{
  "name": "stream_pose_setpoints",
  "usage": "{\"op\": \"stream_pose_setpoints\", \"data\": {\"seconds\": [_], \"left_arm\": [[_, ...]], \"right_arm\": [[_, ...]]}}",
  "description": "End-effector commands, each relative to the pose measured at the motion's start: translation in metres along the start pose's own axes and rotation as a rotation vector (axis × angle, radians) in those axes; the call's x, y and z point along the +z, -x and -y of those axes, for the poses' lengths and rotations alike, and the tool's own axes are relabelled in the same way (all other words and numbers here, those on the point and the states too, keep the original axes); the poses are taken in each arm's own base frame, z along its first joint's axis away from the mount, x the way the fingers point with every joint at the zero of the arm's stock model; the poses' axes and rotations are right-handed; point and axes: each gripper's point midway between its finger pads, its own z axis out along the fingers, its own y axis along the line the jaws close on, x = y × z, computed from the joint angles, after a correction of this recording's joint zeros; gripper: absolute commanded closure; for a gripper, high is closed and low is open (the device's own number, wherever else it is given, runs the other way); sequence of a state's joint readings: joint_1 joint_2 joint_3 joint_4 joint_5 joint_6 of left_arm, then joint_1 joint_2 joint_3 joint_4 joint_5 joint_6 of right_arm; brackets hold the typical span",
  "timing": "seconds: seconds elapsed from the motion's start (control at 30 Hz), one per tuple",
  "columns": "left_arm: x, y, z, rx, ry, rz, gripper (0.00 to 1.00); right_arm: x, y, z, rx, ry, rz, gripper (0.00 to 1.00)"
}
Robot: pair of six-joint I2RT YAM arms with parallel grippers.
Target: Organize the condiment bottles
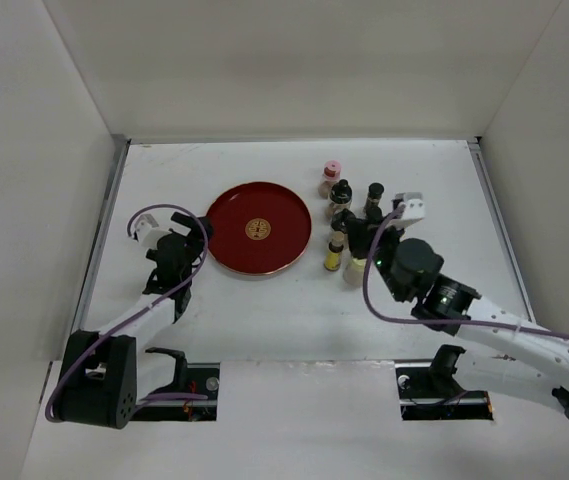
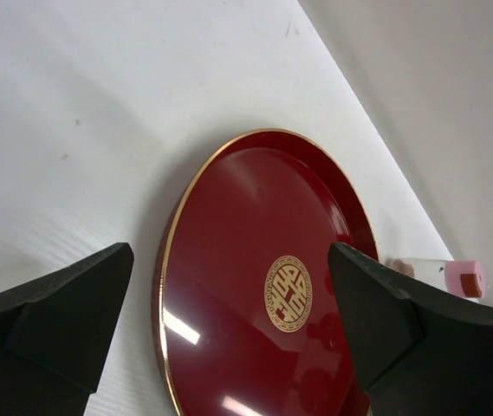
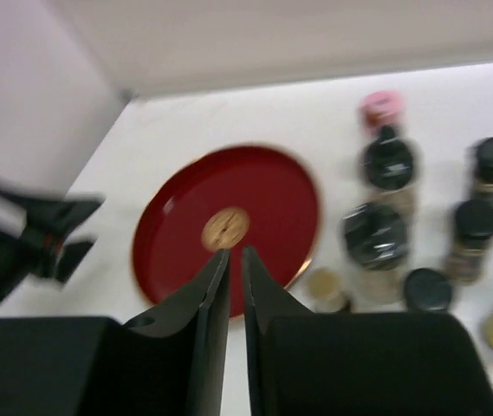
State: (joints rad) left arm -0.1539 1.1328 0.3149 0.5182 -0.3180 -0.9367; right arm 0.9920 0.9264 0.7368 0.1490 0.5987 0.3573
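Note:
The condiment bottles (image 1: 342, 215) stand in a cluster just right of the round red tray (image 1: 259, 228). Among them are a pink-capped one (image 1: 332, 170) at the back, black-capped ones (image 1: 375, 192) and yellowish ones (image 1: 334, 258) at the front. In the blurred right wrist view I see the pink cap (image 3: 380, 106), several black caps (image 3: 389, 165) and a cream cap (image 3: 324, 286). My right gripper (image 3: 236, 251) is shut and empty. It hovers by the cluster's near side (image 1: 356, 240), pointing toward the tray (image 3: 229, 225). My left gripper (image 2: 230, 256) is open at the tray's left rim (image 2: 170, 260), holding nothing.
White walls enclose the table on the left, back and right. The tray carries a gold emblem (image 2: 288, 293) and holds no bottles. The pink-capped bottle (image 2: 454, 276) shows beyond the tray in the left wrist view. The left gripper (image 1: 196, 232) sits low beside the tray.

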Motion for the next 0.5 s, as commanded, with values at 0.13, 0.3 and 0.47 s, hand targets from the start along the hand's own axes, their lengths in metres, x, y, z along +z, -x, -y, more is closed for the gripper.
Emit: {"op": "stream_pose_setpoints", "data": {"seconds": [0.13,0.3,0.47], "left_arm": [[0.002,-0.004,-0.006,-0.053,0.008,-0.015,0.0],[0.0,-0.001,-0.007,-0.056,0.007,-0.001,0.0],[-0.001,0.003,-0.009,-0.061,0.006,0.01,0.0]], "right_arm": [[0.003,-0.034,0.068,-0.038,-0.21,-0.123,0.53],[0.016,-0.049,0.057,-0.097,-0.162,-0.195,0.35],[0.033,-0.067,0.058,-0.127,-0.174,-0.253,0.37]]}}
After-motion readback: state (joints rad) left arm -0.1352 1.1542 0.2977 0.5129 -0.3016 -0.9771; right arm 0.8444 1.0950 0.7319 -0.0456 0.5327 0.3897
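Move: The gold-capped yellow bottle stands about 5 cm ahead of the right hand, 1 cm to its right and some 22 cm below. From that hand the nearer black-topped mill is roughly 12 cm ahead and 3 cm right, the black-capped jar 9 ahead and 7 right, the cream-lidded jar 2 ahead and 6 right. The red plate's middle lies about 14 ahead and 16 left. From the left hand the bottle is some 28 cm right, 4 back and 6 below. The gold-capped bottle is what the right hand comes down towards: it first swings about 4 cm right and a little forward at one height, then sinks some 10 cm, easing back left a touch. Its fingertips tip downward and its left side dips about 15 degrees, while the nearly shut fingers open to over half, nothing in them. ##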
